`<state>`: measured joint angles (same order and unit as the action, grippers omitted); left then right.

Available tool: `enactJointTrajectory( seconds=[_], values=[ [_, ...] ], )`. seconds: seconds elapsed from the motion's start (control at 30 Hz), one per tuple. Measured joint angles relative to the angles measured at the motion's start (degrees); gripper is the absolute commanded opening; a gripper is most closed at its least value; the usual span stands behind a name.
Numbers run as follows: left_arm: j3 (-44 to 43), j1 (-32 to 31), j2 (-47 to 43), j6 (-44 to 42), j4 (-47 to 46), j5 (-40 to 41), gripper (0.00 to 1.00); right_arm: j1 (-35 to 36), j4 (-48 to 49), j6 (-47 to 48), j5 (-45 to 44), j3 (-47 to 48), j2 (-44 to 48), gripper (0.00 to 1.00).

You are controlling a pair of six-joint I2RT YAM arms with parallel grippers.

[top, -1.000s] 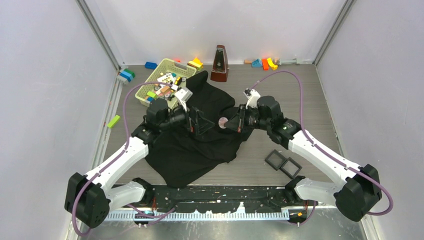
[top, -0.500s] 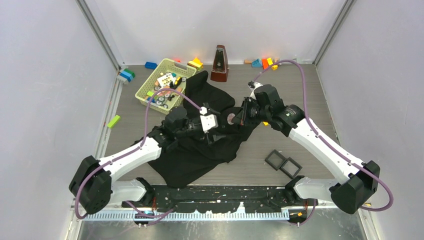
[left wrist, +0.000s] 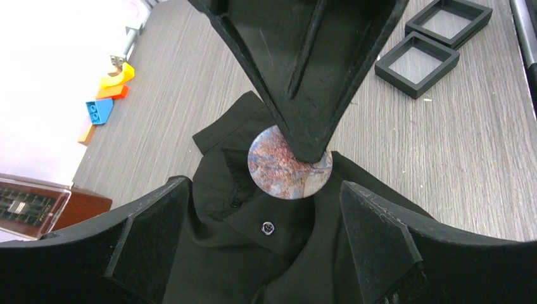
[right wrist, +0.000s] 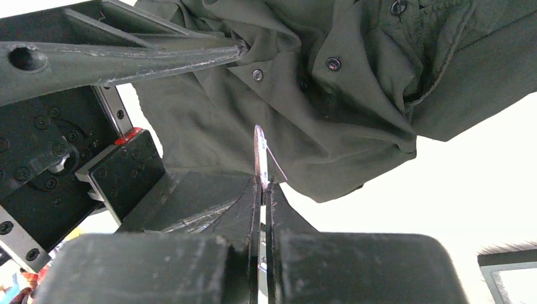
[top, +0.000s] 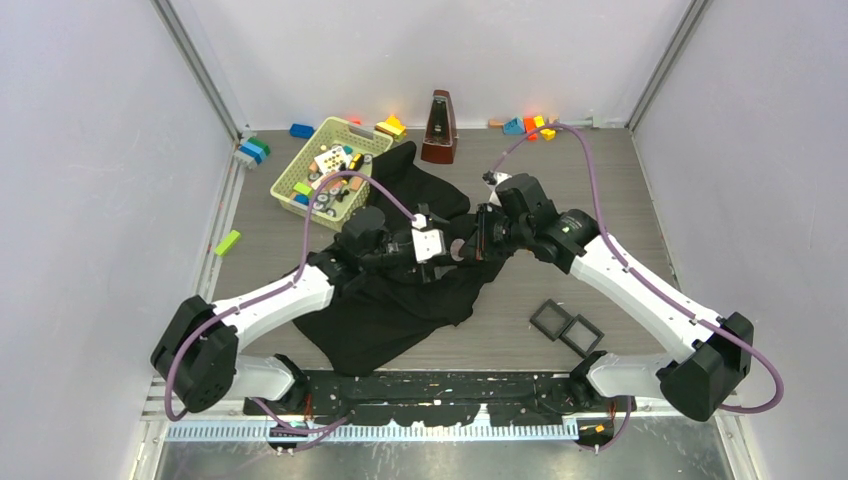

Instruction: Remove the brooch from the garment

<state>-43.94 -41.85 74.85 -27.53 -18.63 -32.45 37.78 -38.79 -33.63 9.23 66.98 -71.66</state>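
The garment [top: 400, 290] is a black shirt, bunched on the table. In the air above it is the brooch [left wrist: 285, 171], a round disc with a mottled pink and blue face. My right gripper [left wrist: 308, 149] is shut on the brooch's upper edge. In the right wrist view the brooch [right wrist: 259, 152] shows edge-on, sticking out past that gripper [right wrist: 263, 185], with the garment [right wrist: 329, 101] lying behind. My left gripper [left wrist: 266, 247] is open, one finger on each side of the brooch, just short of it. From above, both grippers meet at the brooch [top: 457, 251].
Two black square trays [top: 567, 326] lie to the right of the garment. A yellow-green basket [top: 286, 172] of small parts stands at the back left, a brown metronome [top: 438, 128] at the back. Coloured blocks [top: 530, 126] lie along the back wall, a green block [top: 228, 242] at the left.
My left arm has swung right from beside the basket to the brooch, its jaws still open. The right gripper, still shut on the brooch, has shifted slightly back.
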Motion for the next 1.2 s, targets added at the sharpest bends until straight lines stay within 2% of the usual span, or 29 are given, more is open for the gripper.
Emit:
enactJointTrajectory(
  seconds=[0.27, 0.57, 0.83, 1.07, 1.1, 1.17, 1.2],
  values=[
    [-1.6, -0.4, 1.6, 0.1, -0.2, -1.9, 0.84, 1.2, -0.1, 0.8, 0.0, 0.0, -0.1, 0.01],
    [-3.2, -1.3, 2.7, -0.4, 1.3, -3.4, 0.63, 1.6, 0.0, 0.8, 0.0, 0.0, -0.4, 0.0],
    [-3.8, -1.8, 2.7, -2.0, 3.5, -3.6, 0.63, 1.9, -0.1, 0.8, 0.0, 0.1, -0.4, 0.01],
    [-4.0, -2.2, 2.8, -3.4, 6.0, -3.5, 0.52, 1.9, -0.1, 0.8, 0.1, 0.1, -0.4, 0.01],
    [-4.2, -2.3, 2.9, -3.5, 6.4, -3.3, 0.5, 1.9, -0.1, 0.8, 0.1, 0.1, -0.4, 0.02],
    [-4.5, -2.4, 3.1, -3.7, 6.9, -3.2, 0.45, 1.9, -0.1, 0.8, 0.1, 0.1, -0.4, 0.12],
    [-4.6, -2.4, 3.1, -3.7, 7.0, -3.2, 0.4, 1.9, -0.1, 0.8, 0.1, 0.1, -0.4, 0.26]
  ],
)
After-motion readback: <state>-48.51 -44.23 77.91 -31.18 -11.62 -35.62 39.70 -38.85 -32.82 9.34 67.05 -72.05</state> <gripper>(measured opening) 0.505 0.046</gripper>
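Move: The brooch, edge clasped in the shut right gripper, hangs about 3 cm to the right of the left hand, 1 cm back and 1 cm below it. The black garment lies some 15 cm under the left hand, its middle about 7 cm to the left and 5 cm back. From the right hand the brooch is roughly 2 cm to the left, 1 cm ahead and 1 cm below, just beyond its fingertips. Bring the left gripper about 2 cm to the right and 1.5 cm back onto the brooch, easing down 1 cm late in the reach and swinging the hand some 5 degrees clockwise. Close its wide-open jaws to about half until the fingertips meet the brooch's rim from both sides. Keep the right gripper shut on the edge, bringing the brooch about 1 cm left and back to meet them. ##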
